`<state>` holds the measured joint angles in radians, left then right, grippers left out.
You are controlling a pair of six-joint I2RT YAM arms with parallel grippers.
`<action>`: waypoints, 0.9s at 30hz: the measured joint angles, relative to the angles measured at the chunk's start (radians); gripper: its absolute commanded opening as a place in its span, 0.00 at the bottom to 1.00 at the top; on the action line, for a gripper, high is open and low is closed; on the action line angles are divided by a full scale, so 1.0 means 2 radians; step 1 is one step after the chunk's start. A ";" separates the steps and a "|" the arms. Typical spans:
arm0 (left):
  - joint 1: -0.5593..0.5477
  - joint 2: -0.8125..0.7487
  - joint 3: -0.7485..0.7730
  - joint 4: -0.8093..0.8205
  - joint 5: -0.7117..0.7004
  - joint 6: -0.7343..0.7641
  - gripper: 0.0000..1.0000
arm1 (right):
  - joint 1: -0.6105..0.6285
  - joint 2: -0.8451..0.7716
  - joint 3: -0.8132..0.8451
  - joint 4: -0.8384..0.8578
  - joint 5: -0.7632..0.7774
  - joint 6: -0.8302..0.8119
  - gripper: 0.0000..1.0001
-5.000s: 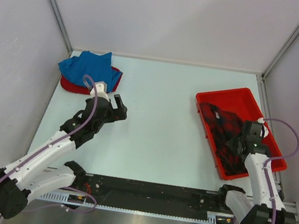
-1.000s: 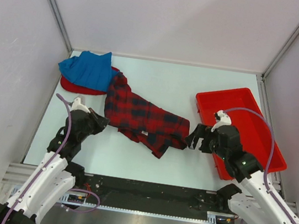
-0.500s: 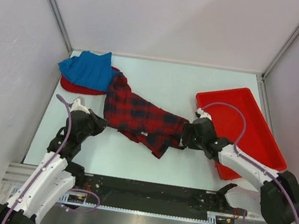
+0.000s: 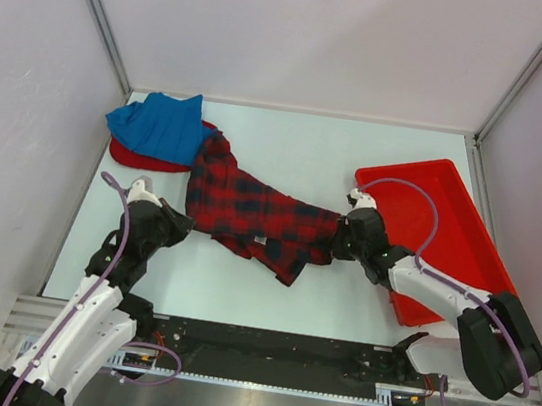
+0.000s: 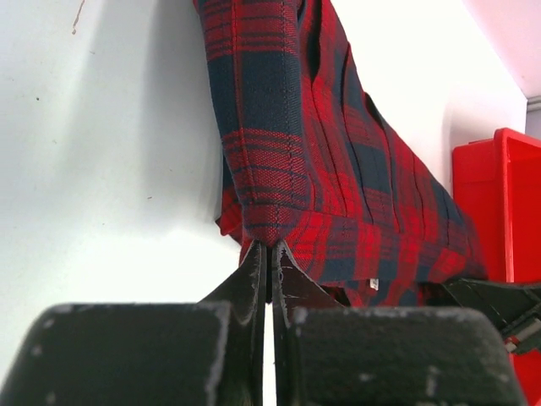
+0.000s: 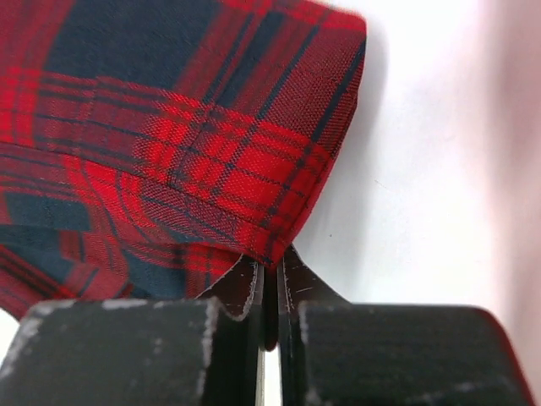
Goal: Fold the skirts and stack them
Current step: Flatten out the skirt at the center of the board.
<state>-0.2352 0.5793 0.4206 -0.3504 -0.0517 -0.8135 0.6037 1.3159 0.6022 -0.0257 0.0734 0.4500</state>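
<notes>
The red-and-navy plaid skirt (image 4: 254, 216) lies spread and rumpled across the middle of the table. My left gripper (image 4: 185, 219) is shut on its left corner; in the left wrist view the plaid skirt (image 5: 296, 144) runs away from the pinched corner at my left gripper (image 5: 269, 247). My right gripper (image 4: 339, 235) is shut on the skirt's right edge; in the right wrist view the plaid skirt (image 6: 169, 127) has its hem caught in my right gripper (image 6: 269, 266). At the back left the bright blue skirt (image 4: 158, 123) lies on top of the red skirt (image 4: 136, 157).
A rigid red plastic tray (image 4: 439, 232) stands at the right, just behind my right arm; its corner (image 5: 507, 194) shows in the left wrist view. Grey walls close in the table at the back and both sides.
My right gripper moved left from inside the tray to the plaid skirt's right edge and shut on it. Five seconds ago the skirt lay in the tray. The left gripper has moved down and sideways and shut.
</notes>
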 measured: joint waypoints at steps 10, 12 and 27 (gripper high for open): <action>0.000 0.126 0.071 0.035 -0.036 -0.012 0.00 | -0.043 -0.038 0.006 0.051 -0.040 -0.014 0.00; 0.005 0.182 0.125 0.046 -0.039 -0.007 0.00 | -0.062 -0.026 0.032 0.061 -0.057 -0.019 0.00; 0.042 0.501 0.855 -0.043 -0.024 0.142 0.00 | -0.123 0.101 0.526 0.062 -0.134 -0.097 0.00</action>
<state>-0.1516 1.5814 2.1300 -0.4374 -0.1005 -0.5304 0.3580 1.5173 1.6543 0.0978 -0.1936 0.2565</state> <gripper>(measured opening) 0.011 0.036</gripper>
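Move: Both hands already grip the plaid skirt, which sags between them. The board's centre lies about 8 cm ahead of the left hand, 20 cm to its right and 9 cm below. From the right hand the centre is roughly 5 cm ahead, 12 cm left and 2 cm down. The blue skirt on its stack sits about 26 cm ahead of the left hand and 16 cm left; the red bin is 4 cm ahead of the right hand, 25 cm right. Keeping the plaid skirt's two ends pinched in shut fingers, both hands start gently, then sweep fast up and forward together, rising over 40 cm and easing back slightly at the top. They stay about equally far apart, and the wrists tip the fingers upward, the right more than the left. ##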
